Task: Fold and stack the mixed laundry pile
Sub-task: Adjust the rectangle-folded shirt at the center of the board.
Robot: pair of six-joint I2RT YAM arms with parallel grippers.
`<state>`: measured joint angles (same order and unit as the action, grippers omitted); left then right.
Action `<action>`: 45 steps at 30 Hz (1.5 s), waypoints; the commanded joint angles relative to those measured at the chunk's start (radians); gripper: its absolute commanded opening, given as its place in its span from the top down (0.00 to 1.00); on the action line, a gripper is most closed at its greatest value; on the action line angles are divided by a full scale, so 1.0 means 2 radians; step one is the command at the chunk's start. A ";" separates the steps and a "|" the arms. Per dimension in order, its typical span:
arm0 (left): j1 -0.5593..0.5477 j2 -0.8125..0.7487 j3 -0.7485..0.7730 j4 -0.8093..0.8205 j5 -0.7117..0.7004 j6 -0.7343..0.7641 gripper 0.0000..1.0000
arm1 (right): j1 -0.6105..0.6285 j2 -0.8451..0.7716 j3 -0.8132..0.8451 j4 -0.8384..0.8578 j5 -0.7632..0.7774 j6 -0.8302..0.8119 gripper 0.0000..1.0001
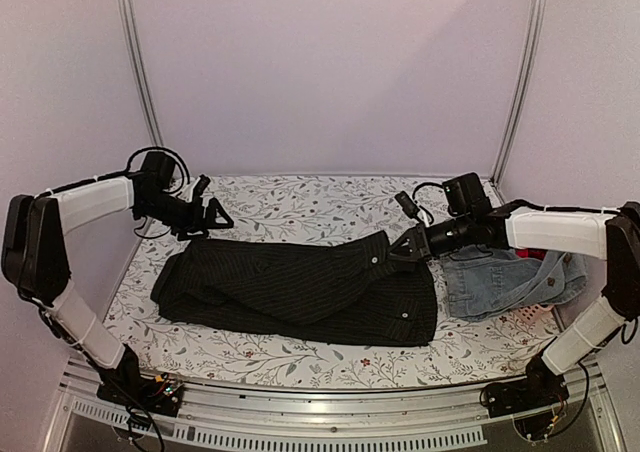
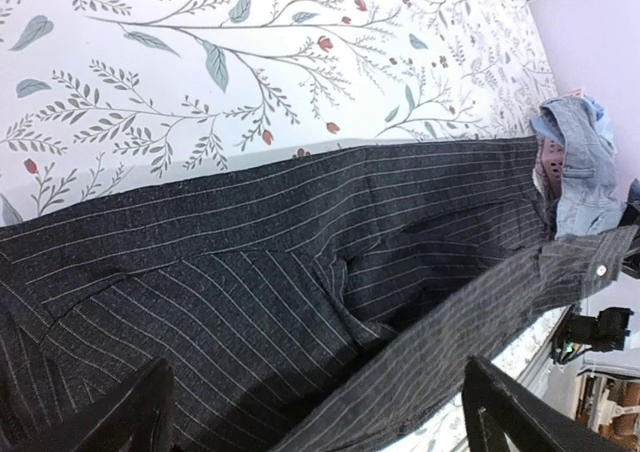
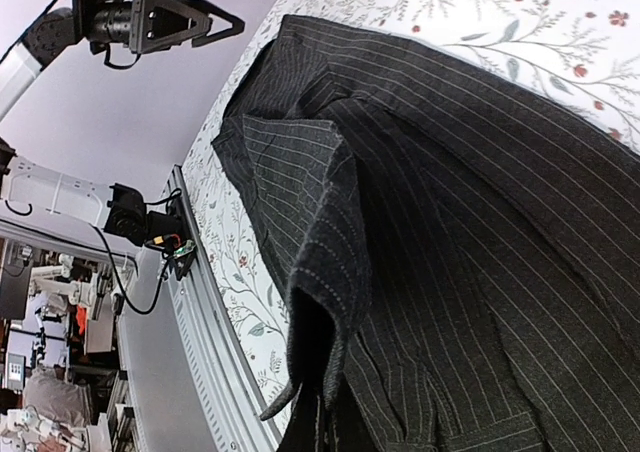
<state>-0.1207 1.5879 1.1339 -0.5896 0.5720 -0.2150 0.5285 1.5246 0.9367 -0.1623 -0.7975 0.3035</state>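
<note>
The black pinstriped shirt lies spread across the middle of the floral table. My right gripper is shut on its right edge and holds a fold with a white button lifted off the table. In the right wrist view that fold hangs toward the camera and hides the fingers. My left gripper hovers open above the shirt's far left corner, holding nothing. Its dark fingertips frame the striped cloth below. Faded light-blue denim pieces are heaped at the right.
A bit of red cloth shows on the denim heap, and something pink peeks out beneath it at the table's right edge. The metal front rail runs along the near side. Two frame posts stand at the back corners.
</note>
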 commanded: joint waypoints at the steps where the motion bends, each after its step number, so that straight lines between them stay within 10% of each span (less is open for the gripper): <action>1: 0.009 0.015 0.008 -0.002 -0.004 0.012 0.00 | -0.023 -0.015 -0.030 0.036 0.018 0.014 1.00; 30: 0.012 0.070 0.049 -0.012 -0.036 0.014 0.00 | -0.069 0.050 -0.058 -0.004 0.117 -0.040 1.00; 38: 0.012 0.030 0.034 0.008 -0.057 -0.003 0.00 | -0.068 0.028 0.003 -0.076 0.157 -0.065 0.58; 45: -0.026 -0.031 -0.003 0.008 -0.093 -0.057 0.00 | -0.040 0.015 0.073 -0.106 0.158 -0.081 0.47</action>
<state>-0.1188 1.6073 1.1679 -0.5838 0.4538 -0.2626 0.4080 1.5734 1.0035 -0.3294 -0.4980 0.1741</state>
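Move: The right hand holds the raised cuff of the striped shirt in shut fingers; the bare right end of the folded shirt, where the cuff goes, lies about 7 cm to the hand's right, 2 cm ahead and some 12 cm below. The lower buttoned cuff lies about 11 cm back and 2 cm right of the hand, and the jeans pile some 25 cm right and 1 cm back, both about 11 cm lower. From the left hand, that shirt end is roughly 44 cm right, 8 cm back and 10 cm down. The right hand lowers the held cuff about 10 cm while drawing it some 8 cm to the right and a little forward onto the shirt's right end, the fingers tipping about 15 degrees further down and swinging clockwise, then opens them about halfway, lets go, and rises some 6 cm while easing forward off the cloth. The open left hand sinks about 3 cm over the shirt's far left edge and drifts slightly forward and right-to-left, then comes back up, its fingers still wide. ##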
